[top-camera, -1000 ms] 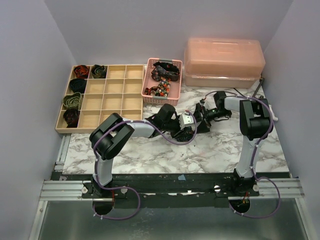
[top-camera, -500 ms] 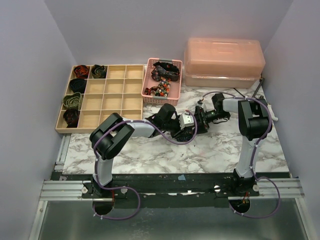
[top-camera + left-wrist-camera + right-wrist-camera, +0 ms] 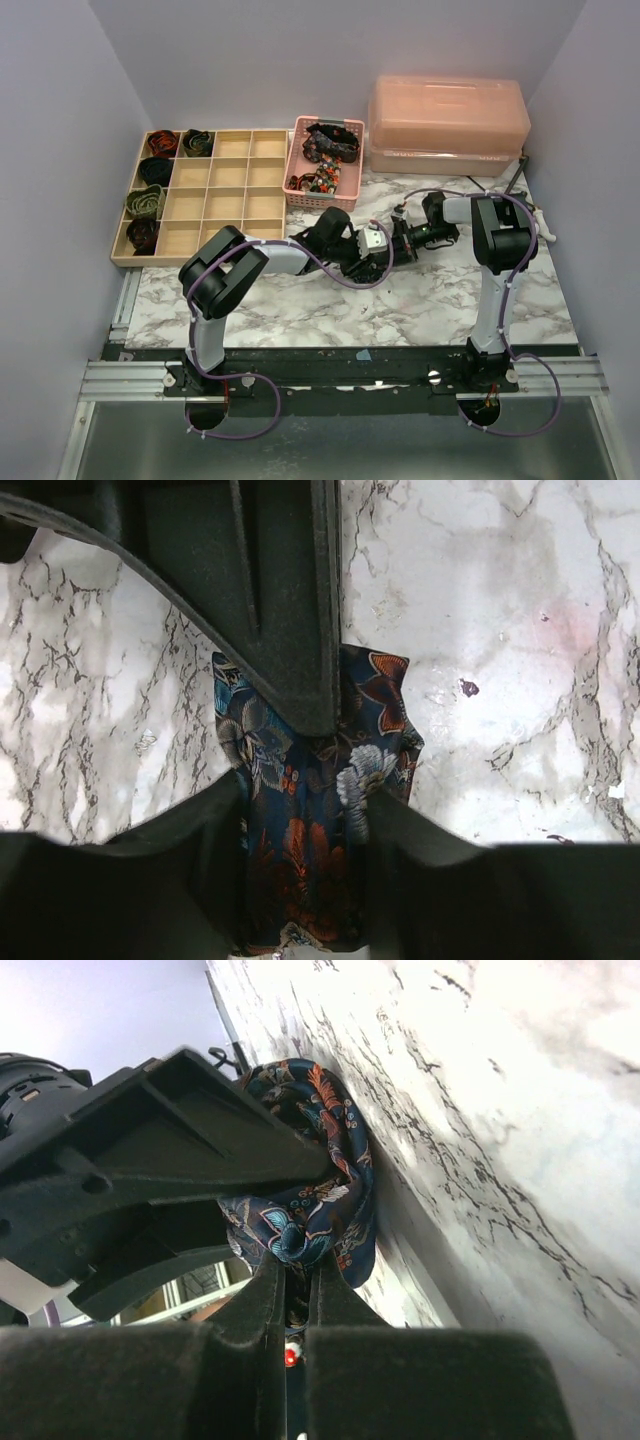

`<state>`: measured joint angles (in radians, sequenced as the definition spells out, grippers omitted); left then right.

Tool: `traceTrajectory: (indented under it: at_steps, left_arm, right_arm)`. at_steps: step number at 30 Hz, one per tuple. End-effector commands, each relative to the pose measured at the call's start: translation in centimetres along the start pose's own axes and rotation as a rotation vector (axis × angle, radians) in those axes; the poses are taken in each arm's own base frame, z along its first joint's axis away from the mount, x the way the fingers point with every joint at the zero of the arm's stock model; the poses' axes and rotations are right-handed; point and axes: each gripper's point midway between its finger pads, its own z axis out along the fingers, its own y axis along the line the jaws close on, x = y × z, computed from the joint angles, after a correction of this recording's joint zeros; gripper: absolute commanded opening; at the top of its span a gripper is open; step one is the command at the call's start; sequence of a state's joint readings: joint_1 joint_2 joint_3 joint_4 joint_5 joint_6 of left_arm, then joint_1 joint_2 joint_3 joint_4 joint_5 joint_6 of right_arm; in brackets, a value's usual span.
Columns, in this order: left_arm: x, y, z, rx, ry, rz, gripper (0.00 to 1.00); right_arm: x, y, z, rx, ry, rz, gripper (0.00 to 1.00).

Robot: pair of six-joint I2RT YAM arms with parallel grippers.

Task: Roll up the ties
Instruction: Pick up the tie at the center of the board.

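A navy floral tie (image 3: 380, 695), coiled into a small roll, sits between the fingers of my left gripper (image 3: 305, 810), which is partly open around it just above the marble table. My right gripper (image 3: 298, 1265) comes in from the right. Its jaws are pinched shut on a fold of the same tie (image 3: 330, 1150). In the top view the two grippers meet at mid-table, the left (image 3: 374, 250) facing the right (image 3: 396, 243), and the tie is hidden between them. Several rolled ties (image 3: 146, 200) fill the left cells of the wooden organizer (image 3: 230, 175).
A pink mesh basket (image 3: 300, 185) holding loose ties stands behind the grippers. A pink lidded box (image 3: 447, 120) sits at the back right. The organizer lies along the left side. A cable runs over the table at the right.
My right gripper has stayed beside the left gripper and gone from open to shut on the tie. The left gripper has stayed in place.
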<state>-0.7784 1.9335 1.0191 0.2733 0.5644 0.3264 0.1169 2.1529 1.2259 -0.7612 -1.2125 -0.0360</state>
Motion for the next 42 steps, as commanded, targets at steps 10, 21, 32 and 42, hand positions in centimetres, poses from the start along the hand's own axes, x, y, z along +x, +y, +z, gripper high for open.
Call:
traceTrajectory:
  at_steps: [10,21,32,42]
  left_arm:
    - [-2.1,-1.4,-3.2,0.009,-0.084,0.009,0.98]
    - [1.8,-2.8,-0.2,0.05,0.096,0.03,0.98]
    - [0.7,-3.6,-2.1,0.024,0.058,0.03,0.59]
    - [-7.7,-0.8,-10.1,-0.112,-0.149,-0.085,0.98]
  right_arm:
    - [-0.3,1.0,-0.6,0.074,-0.02,-0.206,0.0]
    - [0.3,3.5,0.2,0.059,-0.005,-0.32,0.0]
    - [0.1,4.8,-0.3,0.063,-0.008,-0.341,0.0]
    - [-1.8,7.6,-1.4,0.1,-0.065,-0.447,0.0]
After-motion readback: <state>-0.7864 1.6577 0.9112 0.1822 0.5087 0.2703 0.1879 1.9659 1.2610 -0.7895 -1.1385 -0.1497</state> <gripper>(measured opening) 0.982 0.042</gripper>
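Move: The rolled tie lies between the two grippers on the board. Its middle is about 1 cm to the right of the left hand and 1 cm below it, inside the fingers. The right hand pinches its edge, so the middle is some 2 cm to that hand's left and 1 cm lower. From the right hand, the pink basket stands about 24 cm ahead and 13 cm left, and the plastic box about 32 cm ahead and 14 cm right. Keep the right fingers shut on the tie's edge and raise that hand about 4.5 cm, rolling it some 20 degrees so its forward side comes up. Meanwhile open the left gripper wide to let go and ease it left and up, then right and down again while shifting back; close it partway once, reopen it, and rise to about 6 cm above its start, drifting left. ##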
